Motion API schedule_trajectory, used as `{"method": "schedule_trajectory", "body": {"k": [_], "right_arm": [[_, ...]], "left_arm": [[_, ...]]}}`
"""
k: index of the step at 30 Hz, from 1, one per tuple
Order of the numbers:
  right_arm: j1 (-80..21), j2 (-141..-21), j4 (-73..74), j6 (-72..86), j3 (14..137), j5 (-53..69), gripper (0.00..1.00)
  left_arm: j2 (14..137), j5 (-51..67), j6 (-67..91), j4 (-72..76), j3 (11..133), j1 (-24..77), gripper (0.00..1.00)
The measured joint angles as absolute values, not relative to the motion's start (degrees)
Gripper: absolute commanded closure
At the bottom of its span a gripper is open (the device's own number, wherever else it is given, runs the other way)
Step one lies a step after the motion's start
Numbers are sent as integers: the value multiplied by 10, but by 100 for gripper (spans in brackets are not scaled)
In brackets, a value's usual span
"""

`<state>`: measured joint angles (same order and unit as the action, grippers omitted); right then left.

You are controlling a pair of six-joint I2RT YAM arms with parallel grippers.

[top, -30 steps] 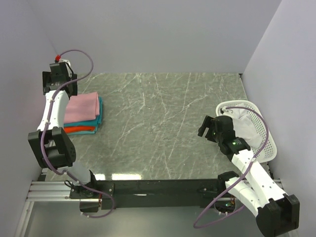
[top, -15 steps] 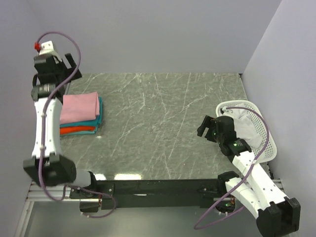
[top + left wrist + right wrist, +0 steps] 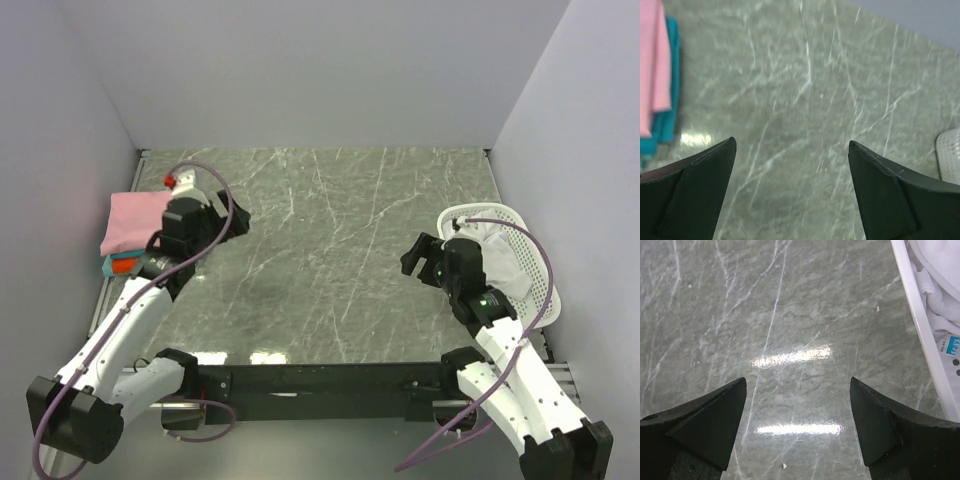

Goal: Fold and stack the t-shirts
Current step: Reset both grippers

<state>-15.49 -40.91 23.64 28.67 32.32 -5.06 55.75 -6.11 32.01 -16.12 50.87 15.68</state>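
A folded stack of t-shirts lies at the table's left edge: pink (image 3: 135, 218) on top, teal (image 3: 108, 263) under it, then orange-red (image 3: 126, 267), and teal again at the bottom. My left gripper (image 3: 238, 218) hangs open just right of the stack, over bare table. The left wrist view shows the pink shirt (image 3: 650, 65) and the teal shirt (image 3: 667, 100) at far left, with the gripper (image 3: 791, 145) empty. White cloth (image 3: 500, 255) sits in the basket. My right gripper (image 3: 413, 258) is open and empty, left of the basket; its wrist view (image 3: 798, 382) shows the white cloth (image 3: 940, 285).
A white perforated basket (image 3: 540, 275) stands at the table's right edge; its rim (image 3: 920, 325) runs down the right side of the right wrist view, and its corner (image 3: 950, 155) shows in the left wrist view. Walls close in on three sides.
My left arm has swung across from the back left corner to beside the stack's right side, partly covering it. The right arm has barely moved.
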Motion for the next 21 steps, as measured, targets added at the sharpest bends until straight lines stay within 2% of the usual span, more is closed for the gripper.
{"method": "schedule_trajectory", "body": {"k": [8, 16, 21], "right_arm": [[-155, -368, 231, 287, 313, -53, 10], [-155, -366, 215, 298, 296, -57, 10], [-155, -366, 211, 306, 294, -65, 10]], "left_arm": [[508, -124, 389, -148, 378, 232, 1], [456, -148, 444, -131, 270, 247, 1], [431, -164, 462, -141, 246, 247, 1]]}}
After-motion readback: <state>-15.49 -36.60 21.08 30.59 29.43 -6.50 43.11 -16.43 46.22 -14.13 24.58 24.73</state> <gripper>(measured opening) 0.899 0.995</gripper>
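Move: The left gripper hangs open and empty above bare tabletop. The folded t-shirt stack, pink shirt on top, lies about 19 cm to its left, roughly 2 cm farther out and some 20 cm lower. From the waiting right gripper, also empty, that stack is around 60 cm to the left, about 9 cm farther out and 11 cm lower. Lower the left gripper about 13 cm through free air over the bare table to the right of the stack, drawing it back some 7 cm towards its base as it sinks. Tip the fingers roughly 10 degrees further down, turn slightly counter-clockwise, and leave them wide open, touching nothing; ease off at the end. ##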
